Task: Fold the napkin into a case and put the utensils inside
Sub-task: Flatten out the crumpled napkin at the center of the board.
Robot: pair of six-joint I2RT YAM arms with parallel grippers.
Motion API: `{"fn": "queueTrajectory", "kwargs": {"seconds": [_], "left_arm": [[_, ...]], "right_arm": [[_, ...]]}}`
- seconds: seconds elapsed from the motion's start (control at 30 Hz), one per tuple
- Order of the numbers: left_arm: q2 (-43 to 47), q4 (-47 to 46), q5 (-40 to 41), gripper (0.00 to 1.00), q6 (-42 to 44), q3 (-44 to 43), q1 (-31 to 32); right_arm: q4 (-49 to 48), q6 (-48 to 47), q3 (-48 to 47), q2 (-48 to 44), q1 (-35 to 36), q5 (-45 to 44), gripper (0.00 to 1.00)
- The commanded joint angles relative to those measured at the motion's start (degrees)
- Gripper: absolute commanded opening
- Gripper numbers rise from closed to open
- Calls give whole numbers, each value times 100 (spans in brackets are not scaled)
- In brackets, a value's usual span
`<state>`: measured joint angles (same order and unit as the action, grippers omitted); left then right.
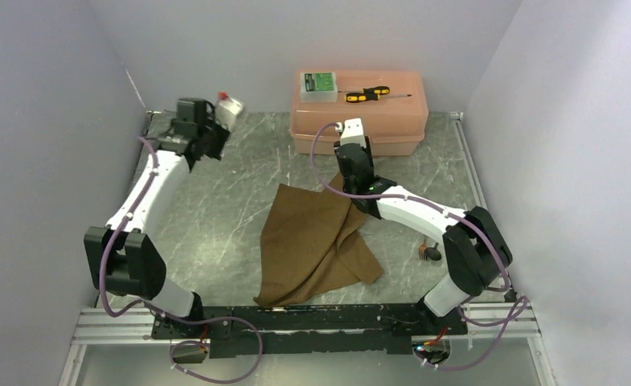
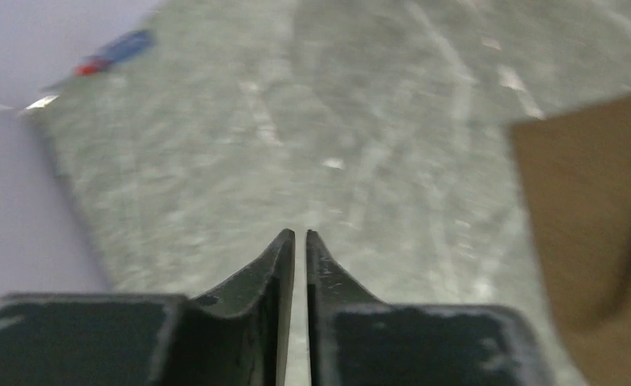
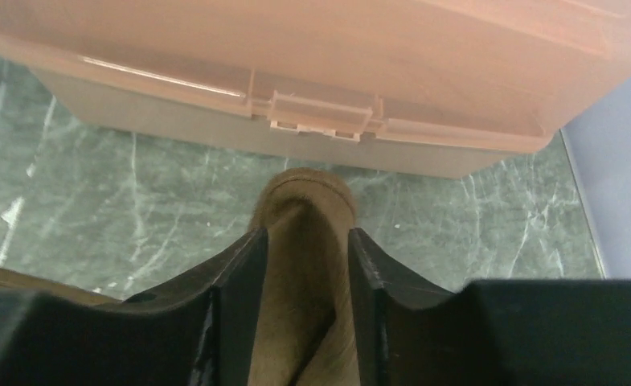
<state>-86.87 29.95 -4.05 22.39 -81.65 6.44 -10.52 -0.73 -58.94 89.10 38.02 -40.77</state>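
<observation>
The brown napkin [image 1: 316, 241] lies spread and creased mid-table, its near right part doubled over. My right gripper [image 1: 352, 178] hovers over the napkin's far corner. In the right wrist view a raised fold of napkin [image 3: 305, 265] stands between its parted fingers [image 3: 305, 233]. My left gripper [image 1: 207, 138] is off at the far left, away from the cloth. Its jaws [image 2: 300, 235] are shut with only a slit and hold nothing. The napkin's edge [image 2: 593, 225] shows to its right. A small dark utensil [image 1: 431, 254] lies by the right arm's elbow, partly hidden.
A pink plastic box [image 1: 376, 121] stands at the back, close in front of my right gripper [image 3: 312, 72]. A yellow-and-black screwdriver [image 1: 366, 95] and a green-labelled case [image 1: 318, 84] rest on its lid. A blue-and-red screwdriver [image 2: 111, 52] lies by the left wall.
</observation>
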Motion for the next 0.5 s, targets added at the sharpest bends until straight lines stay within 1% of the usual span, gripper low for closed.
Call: {"fn": "queueTrajectory", "kwargs": {"seconds": [0.0,0.03,0.1,0.17,0.2,0.27,0.33,0.4,0.47], "left_arm": [[311,719,-710,28,159,724,1124],[341,613,-728,34,168,898,1338],[221,592,-815,40,116,1016,1686],[-51,555,-827,41,83,968,1870],[-220,510,-811,41,102,922,1926],[-564,403,-797,41,147,792,1988],[-917,331,-800,41,172,638,2029],[-1259,173,-758,40,243,598,2065],[-1560,-199,-696,38,341,677,2100]], "right_arm": [[90,417,-225,216,-78,125,51],[134,489,-201,235,-87,62,57],[268,653,-180,223,-97,-184,71],[490,938,-153,110,-101,-424,81],[629,1074,-125,25,-106,-484,83],[965,1424,-41,-232,-103,-484,84],[1304,1814,171,-594,-95,-258,84],[1594,2259,457,-948,-45,95,81],[1896,2583,733,-1239,103,363,78]]}}
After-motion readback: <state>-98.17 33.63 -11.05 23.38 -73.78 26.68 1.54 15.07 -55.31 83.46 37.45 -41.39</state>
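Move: The napkin's left far corner lies about 19 cm to the left hand's right, 5 cm nearer the base and 23 cm below; the napkin's middle is some 27 cm right of that hand and 20 cm back. The napkin's loose right far corner hangs just under the right hand, roughly 7 cm down and a touch left. From the right hand, the toolbox stands about 14 cm ahead and straight in line, 11 cm lower. Swinging right and down by about 15 cm each way, and back some 8 cm in all, the left hand heads for the napkin's left far corner, its closed fingers parting while the wrist tips down and turns clockwise. The right hand spreads its already parted fingers wide, sinks about 3 cm over its corner, then eases back and slightly right with a small roll. ##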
